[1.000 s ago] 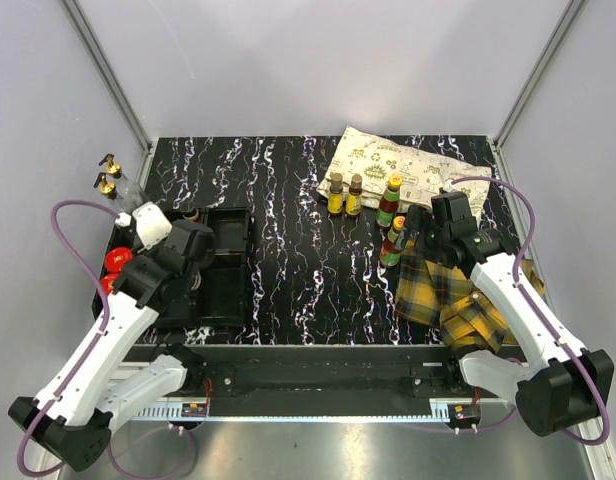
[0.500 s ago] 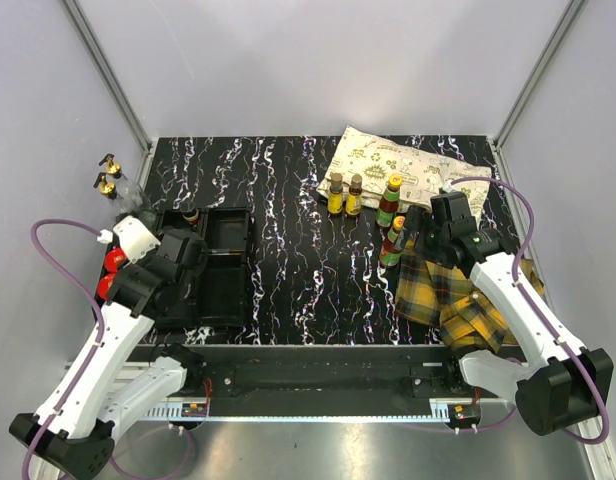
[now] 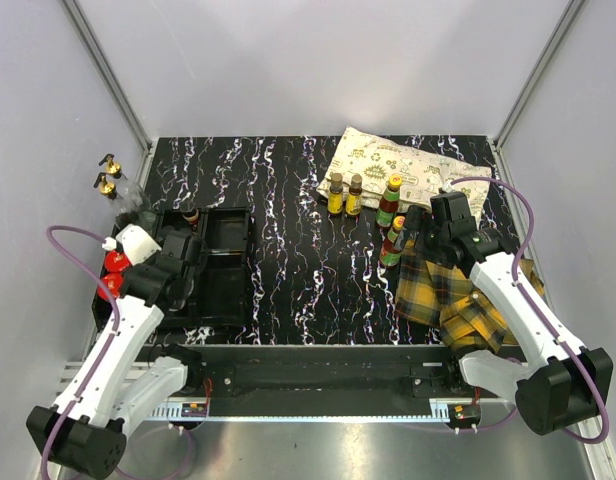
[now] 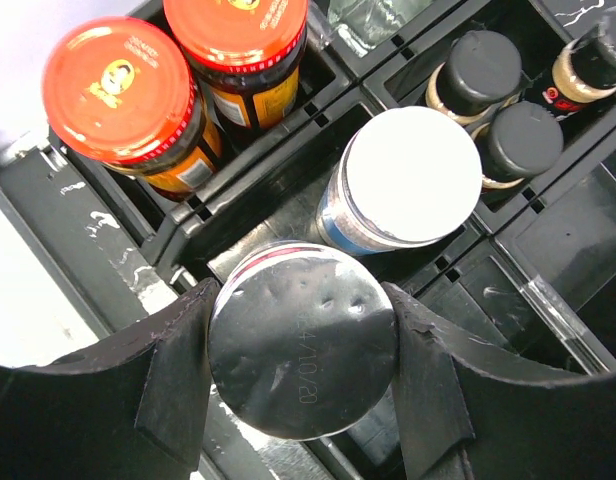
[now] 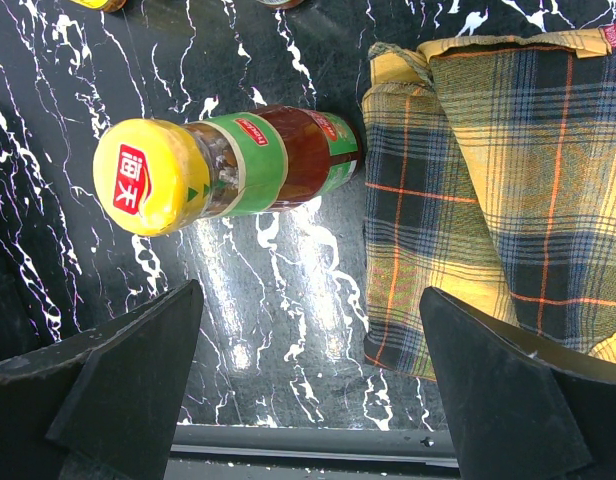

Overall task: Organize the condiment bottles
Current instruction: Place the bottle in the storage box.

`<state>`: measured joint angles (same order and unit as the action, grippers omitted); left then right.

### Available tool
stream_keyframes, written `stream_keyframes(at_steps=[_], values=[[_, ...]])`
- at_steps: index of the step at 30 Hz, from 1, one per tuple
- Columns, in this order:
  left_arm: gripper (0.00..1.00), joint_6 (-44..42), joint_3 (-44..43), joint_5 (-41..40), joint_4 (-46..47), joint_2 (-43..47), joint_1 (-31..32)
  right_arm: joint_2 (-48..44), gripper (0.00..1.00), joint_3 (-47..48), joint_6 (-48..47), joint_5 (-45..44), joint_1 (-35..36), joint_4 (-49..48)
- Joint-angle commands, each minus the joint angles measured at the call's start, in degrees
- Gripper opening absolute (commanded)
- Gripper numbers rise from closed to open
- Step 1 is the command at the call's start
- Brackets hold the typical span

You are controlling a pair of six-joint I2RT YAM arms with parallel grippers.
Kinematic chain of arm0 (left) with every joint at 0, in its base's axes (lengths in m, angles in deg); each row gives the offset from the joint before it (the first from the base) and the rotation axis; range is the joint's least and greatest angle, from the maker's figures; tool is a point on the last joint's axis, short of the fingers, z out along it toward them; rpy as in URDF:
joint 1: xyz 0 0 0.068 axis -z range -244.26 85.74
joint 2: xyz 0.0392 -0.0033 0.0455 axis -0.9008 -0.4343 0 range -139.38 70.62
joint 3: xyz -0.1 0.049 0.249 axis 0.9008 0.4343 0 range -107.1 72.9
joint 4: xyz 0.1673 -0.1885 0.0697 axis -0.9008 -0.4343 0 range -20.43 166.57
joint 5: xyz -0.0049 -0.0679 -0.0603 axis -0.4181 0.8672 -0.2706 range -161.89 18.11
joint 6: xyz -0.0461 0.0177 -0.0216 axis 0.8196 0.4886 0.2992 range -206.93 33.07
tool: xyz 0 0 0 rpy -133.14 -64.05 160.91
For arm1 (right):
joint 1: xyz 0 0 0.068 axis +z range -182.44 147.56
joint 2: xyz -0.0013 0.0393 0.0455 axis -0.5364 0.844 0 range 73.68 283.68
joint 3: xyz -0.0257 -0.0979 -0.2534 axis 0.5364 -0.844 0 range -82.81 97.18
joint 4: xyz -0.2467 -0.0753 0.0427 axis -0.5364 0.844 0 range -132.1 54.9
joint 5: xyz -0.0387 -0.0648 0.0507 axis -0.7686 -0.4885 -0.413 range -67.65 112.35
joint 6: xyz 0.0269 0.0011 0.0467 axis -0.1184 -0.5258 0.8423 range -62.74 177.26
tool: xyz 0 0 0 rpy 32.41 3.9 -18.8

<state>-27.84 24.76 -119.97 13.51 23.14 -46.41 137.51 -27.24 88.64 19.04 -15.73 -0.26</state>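
My left gripper (image 4: 300,300) is shut on a silver-lidded shaker (image 4: 303,350), held over the black tray (image 4: 578,230) beside a white-topped shaker (image 4: 408,180). Two red-lidded jars (image 4: 118,90) and several tiny dark bottles (image 4: 483,70) stand in the tray's compartments. From above, the left gripper (image 3: 176,268) sits at the tray's left part. My right gripper (image 5: 313,380) is open over bare table, just short of a yellow-capped sauce bottle (image 5: 238,165). In the top view that gripper (image 3: 420,232) is right of this bottle (image 3: 393,240); three other bottles (image 3: 354,195) stand behind it.
A yellow plaid cloth (image 5: 498,180) lies right of the sauce bottle, under my right arm. A patterned white cloth (image 3: 398,165) lies at the back right. Two gold-capped clear bottles (image 3: 110,183) stand in the tray's back left corner.
My left arm has swung left and drawn back toward the near edge, carrying the shaker over the tray's left side. The right arm has not moved.
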Motion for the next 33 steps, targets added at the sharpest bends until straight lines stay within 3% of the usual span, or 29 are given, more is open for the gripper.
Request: stream_keyframes(at_steps=[1, 4, 17, 24, 25, 27, 33], values=[[0.13, -0.6, 1.6, 1.6, 8.2, 0.3, -2.1, -0.1, 1.0, 0.3, 0.0, 1.1, -0.5, -0.9], [0.14, -1.1, 2.9, 2.6, 9.9, 0.2, -3.3, -0.1, 1.0, 0.3, 0.1, 0.9, -0.4, -0.9], [0.45, -0.6, 6.8, 5.4, 11.7, -1.6, -5.1, -0.3, 1.0, 0.1, 0.2, 1.0, -0.4, -1.0], [0.83, -0.9, 6.9, 5.6, 11.6, -0.7, -5.3, -0.3, 1.0, 0.0, 0.3, 1.0, -0.4, -1.0], [0.93, -1.0, 6.5, 5.7, 11.6, -0.8, -5.3, -0.3, 1.0, 0.0, 0.3, 1.1, -0.4, -0.9], [0.99, -1.2, 5.9, 5.9, 10.8, -0.9, -5.4, -0.4, 1.0, 0.0, 0.3, 1.2, -0.4, -1.0], [0.99, -2.7, 1.0, 5.2, 7.0, -0.7, -5.3, -0.5, 1.0, 0.2, 0.4, 1.1, -0.5, -0.9]])
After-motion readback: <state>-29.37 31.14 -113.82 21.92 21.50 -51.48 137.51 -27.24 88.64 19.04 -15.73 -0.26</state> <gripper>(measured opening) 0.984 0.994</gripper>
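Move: The left hand already holds the last shaker bottle just over its place, the near end of the storage box's middle compartment, some 1 cm ahead and about 9 cm below. The white-lidded shaker stands about 8 cm ahead and 1 cm left, the near red-lidded jar 1 cm ahead and 11 cm left, and the black-capped jars about 15 cm ahead, 1 cm left. From the right hand, that place lies about 50 cm left and 9 cm back. The left hand lowers the gripped shaker bottle about 4 cm, almost straight down with about 1 cm of forward drift, into the near end of the middle compartment, behind the white-lidded shaker and to the right of the red-lidded jars, its wrist turning only some 5 degrees. It then stops and holds its place while the fingers spread from their grip to fully open, letting go of the bottle. ##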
